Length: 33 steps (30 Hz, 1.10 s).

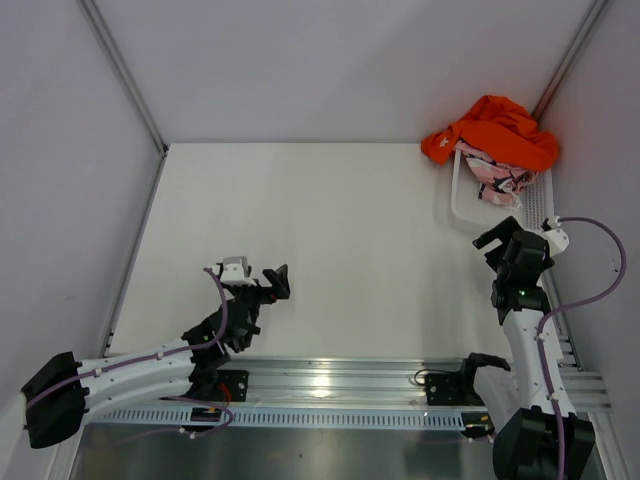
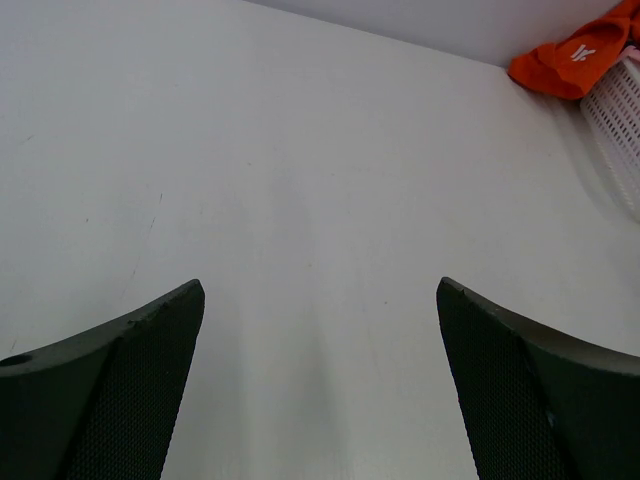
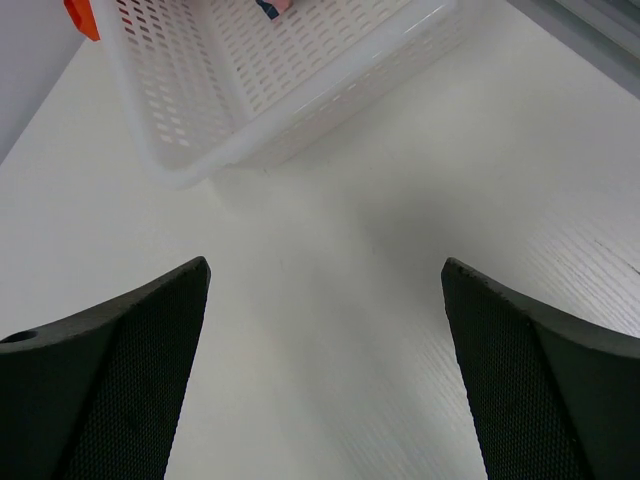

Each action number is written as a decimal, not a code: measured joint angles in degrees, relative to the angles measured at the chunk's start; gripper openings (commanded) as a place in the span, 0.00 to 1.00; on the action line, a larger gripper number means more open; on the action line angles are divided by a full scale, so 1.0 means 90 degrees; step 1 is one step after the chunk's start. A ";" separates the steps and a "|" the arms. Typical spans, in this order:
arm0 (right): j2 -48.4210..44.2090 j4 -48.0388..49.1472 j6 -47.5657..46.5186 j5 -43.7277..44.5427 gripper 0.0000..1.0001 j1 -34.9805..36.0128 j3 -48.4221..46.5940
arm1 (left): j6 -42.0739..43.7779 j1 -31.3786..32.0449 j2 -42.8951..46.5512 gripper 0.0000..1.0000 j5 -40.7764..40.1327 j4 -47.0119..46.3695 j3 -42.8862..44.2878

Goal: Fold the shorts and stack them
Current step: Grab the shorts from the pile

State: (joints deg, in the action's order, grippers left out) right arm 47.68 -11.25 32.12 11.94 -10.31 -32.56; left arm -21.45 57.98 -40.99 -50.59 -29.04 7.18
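Observation:
The bright orange shorts (image 1: pixel 492 128) lie crumpled over the far end of the white mesh basket (image 1: pixel 457 203) at the back right of the table. The pink printed shorts (image 1: pixel 497 178) are bunched inside the basket beneath them. My right gripper (image 1: pixel 502 238) hovers just in front of the basket, open and empty; its wrist view shows the gripper (image 3: pixel 325 262) facing the basket wall (image 3: pixel 250 85), with an orange sliver of shorts (image 3: pixel 80 15) at top left. My left gripper (image 1: pixel 257 277) stands open and empty over bare table at near left. In the left wrist view, this gripper (image 2: pixel 320 284) faces bare table, with the distant orange shorts (image 2: pixel 572 58) at top right.
The white table (image 1: pixel 300 210) is bounded by grey walls at the back and both sides. An aluminium rail (image 1: pixel 330 385) carrying both arm bases runs along the near edge. The basket's corner (image 2: pixel 622 110) shows in the left wrist view.

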 measured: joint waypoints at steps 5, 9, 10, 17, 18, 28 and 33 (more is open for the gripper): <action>0.0095 -0.0002 0.0024 -0.0046 0.99 0.0002 -0.0017 | 0.0002 0.0000 -0.0015 0.99 -0.0002 0.0000 0.0000; 0.0840 -0.0075 0.0187 -0.0299 0.99 -0.0034 -0.0559 | 0.0000 0.0000 -0.0066 0.99 -0.0002 0.0000 0.0000; 0.1124 -0.0070 0.0253 -0.0376 0.99 -0.0039 -0.0867 | 0.0000 0.0000 -0.0070 0.99 -0.0002 0.0002 0.0000; 0.3373 0.0255 0.0835 -0.0585 0.99 -0.0185 -0.3548 | -0.0092 0.0000 0.0131 0.99 -0.0012 0.0170 0.0000; 0.3699 0.0364 0.0950 -0.0590 0.98 -0.0216 -0.3847 | -0.0112 0.0000 0.0194 0.99 -0.0017 0.0182 0.0000; 0.6902 0.0571 0.1919 -0.0571 0.97 -0.0488 -0.6377 | -0.0168 0.0000 0.0306 0.99 -0.0019 0.0138 -0.0085; 0.7888 0.0675 0.2327 -0.0427 0.94 -0.0493 -0.7091 | -0.0165 0.0000 -0.0146 0.99 -0.0012 0.0104 -0.0053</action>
State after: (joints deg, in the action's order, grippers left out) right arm 118.67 -5.17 53.06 8.10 -14.74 -96.38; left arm -22.94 57.98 -42.30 -50.70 -28.10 6.70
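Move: The orange shorts, heaped on the far end of the white basket, lie about 33 cm ahead of my right hand, 6 cm to its right and some 6 cm lower. The pink patterned shorts are roughly 21 cm ahead and 6 cm right. The basket's middle is about 17 cm ahead and 6 cm right, both some 11 cm below. From my left hand the orange shorts are about 43 cm ahead and 54 cm right. I sweep my right hand some 30 cm forward and about 8 cm to the right, out over the basket to the orange shorts, arching up about 9 cm on the way and sinking nearly all of that again. Meanwhile my wrist rolls about 20 degrees, its left side rising, and I keep the fingers wide open. ##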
